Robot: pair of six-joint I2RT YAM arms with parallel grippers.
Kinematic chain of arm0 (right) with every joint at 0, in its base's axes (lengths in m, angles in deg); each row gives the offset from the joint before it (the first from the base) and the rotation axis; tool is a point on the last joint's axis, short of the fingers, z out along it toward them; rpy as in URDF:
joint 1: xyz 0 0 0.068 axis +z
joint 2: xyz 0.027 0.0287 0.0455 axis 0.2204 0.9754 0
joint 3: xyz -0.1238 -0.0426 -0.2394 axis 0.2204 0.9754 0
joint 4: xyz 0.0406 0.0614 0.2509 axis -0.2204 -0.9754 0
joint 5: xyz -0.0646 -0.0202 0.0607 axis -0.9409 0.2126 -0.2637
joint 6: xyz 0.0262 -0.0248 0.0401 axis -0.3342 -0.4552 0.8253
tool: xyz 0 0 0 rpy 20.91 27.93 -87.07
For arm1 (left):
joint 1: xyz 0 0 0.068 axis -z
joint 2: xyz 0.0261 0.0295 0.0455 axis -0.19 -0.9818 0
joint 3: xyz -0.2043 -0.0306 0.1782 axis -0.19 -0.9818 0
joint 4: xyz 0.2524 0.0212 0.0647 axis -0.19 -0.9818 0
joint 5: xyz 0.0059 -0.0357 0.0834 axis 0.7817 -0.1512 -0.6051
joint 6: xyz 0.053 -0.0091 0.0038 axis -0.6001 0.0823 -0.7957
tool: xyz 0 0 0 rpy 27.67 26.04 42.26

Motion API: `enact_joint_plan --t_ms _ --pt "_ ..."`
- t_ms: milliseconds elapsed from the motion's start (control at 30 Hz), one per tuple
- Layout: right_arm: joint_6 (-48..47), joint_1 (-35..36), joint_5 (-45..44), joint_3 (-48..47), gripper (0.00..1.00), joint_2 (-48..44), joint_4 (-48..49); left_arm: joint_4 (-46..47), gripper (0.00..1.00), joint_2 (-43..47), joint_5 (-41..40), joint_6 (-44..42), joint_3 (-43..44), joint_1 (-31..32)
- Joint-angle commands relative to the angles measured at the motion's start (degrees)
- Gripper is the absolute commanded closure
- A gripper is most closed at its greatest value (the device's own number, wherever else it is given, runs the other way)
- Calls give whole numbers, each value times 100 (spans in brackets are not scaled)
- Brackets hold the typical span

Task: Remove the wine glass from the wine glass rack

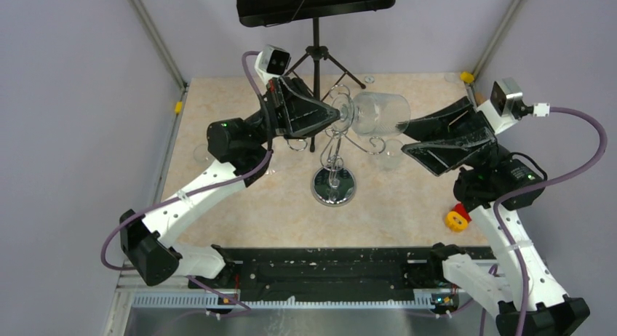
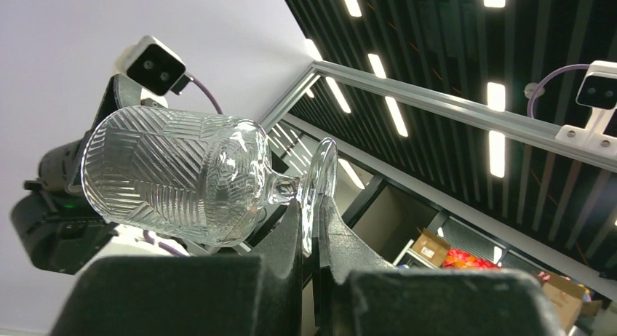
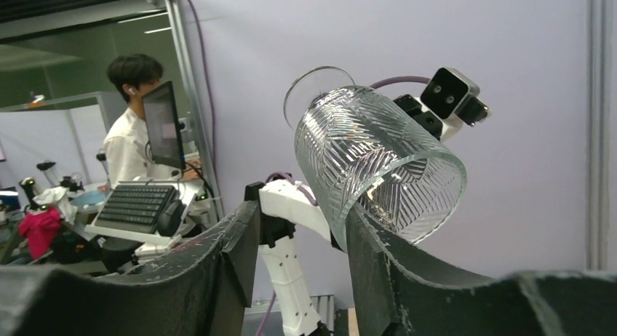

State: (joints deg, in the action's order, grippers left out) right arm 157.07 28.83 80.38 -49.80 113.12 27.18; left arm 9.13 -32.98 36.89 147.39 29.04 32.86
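The wine glass [image 1: 378, 114] lies on its side in the air above the wine glass rack [image 1: 333, 186], a chrome wire stand with a round mirror base. My left gripper [image 1: 340, 112] is shut on the glass's round foot [image 2: 320, 182]; in the left wrist view the foot's edge is pinched between the two black fingers [image 2: 287, 234]. My right gripper [image 1: 404, 140] is at the bowl's open rim, jaws open. In the right wrist view the ribbed bowl [image 3: 371, 158] rests against the right finger [image 3: 378, 256], while the left finger [image 3: 233, 241] stands apart from it.
A black tripod music stand [image 1: 314, 5] stands at the back, just behind the rack. A yellow and red object [image 1: 457, 218] lies on the table by the right arm's base. Grey walls and metal frame posts close in the table's sides.
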Motion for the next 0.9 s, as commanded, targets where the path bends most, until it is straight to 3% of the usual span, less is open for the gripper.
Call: enact_joint_plan --t_ms 0,333,433,600,767,867 --pt "572 46 247 -227 55 150 1597 519 100 -164 -43 218 204 -13" --pt "582 43 347 -434 61 319 1448 830 100 -507 17 556 267 -13" --pt "546 47 344 -452 70 337 1351 775 100 -500 20 513 258 -13" --pt "380 43 249 -475 100 293 996 543 98 -460 109 316 279 -12" --pt "-210 48 38 -504 100 76 195 196 77 -321 223 -122 320 -13" --pt "-834 50 -226 -567 100 -182 -640 -96 51 -204 245 -489 299 -21"
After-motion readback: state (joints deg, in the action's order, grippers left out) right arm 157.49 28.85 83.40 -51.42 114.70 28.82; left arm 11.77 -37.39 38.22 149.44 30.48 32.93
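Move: The wine glass lies on its side in the air, its foot pinched by the left hand; its middle is about 7 cm to that hand's right, level fore and aft. From the half-open right hand the glass's middle is roughly 5 cm left, 4 cm ahead and slightly above, with the near rim wall in front of the fingertips. The rack's hub sits some 10 cm ahead of the left hand, 2 cm right and about 25 cm below. The right hand shuts its fingers on the near wall of the glass's rim and keeps that pinch, staying nearly in place. The left hand, still gripping the foot, eases about 1 cm right and slightly down and forward, turning clockwise about 5 degrees; it then opens a third of the way, letting go of the foot while drifting a little farther right, down and forward. ##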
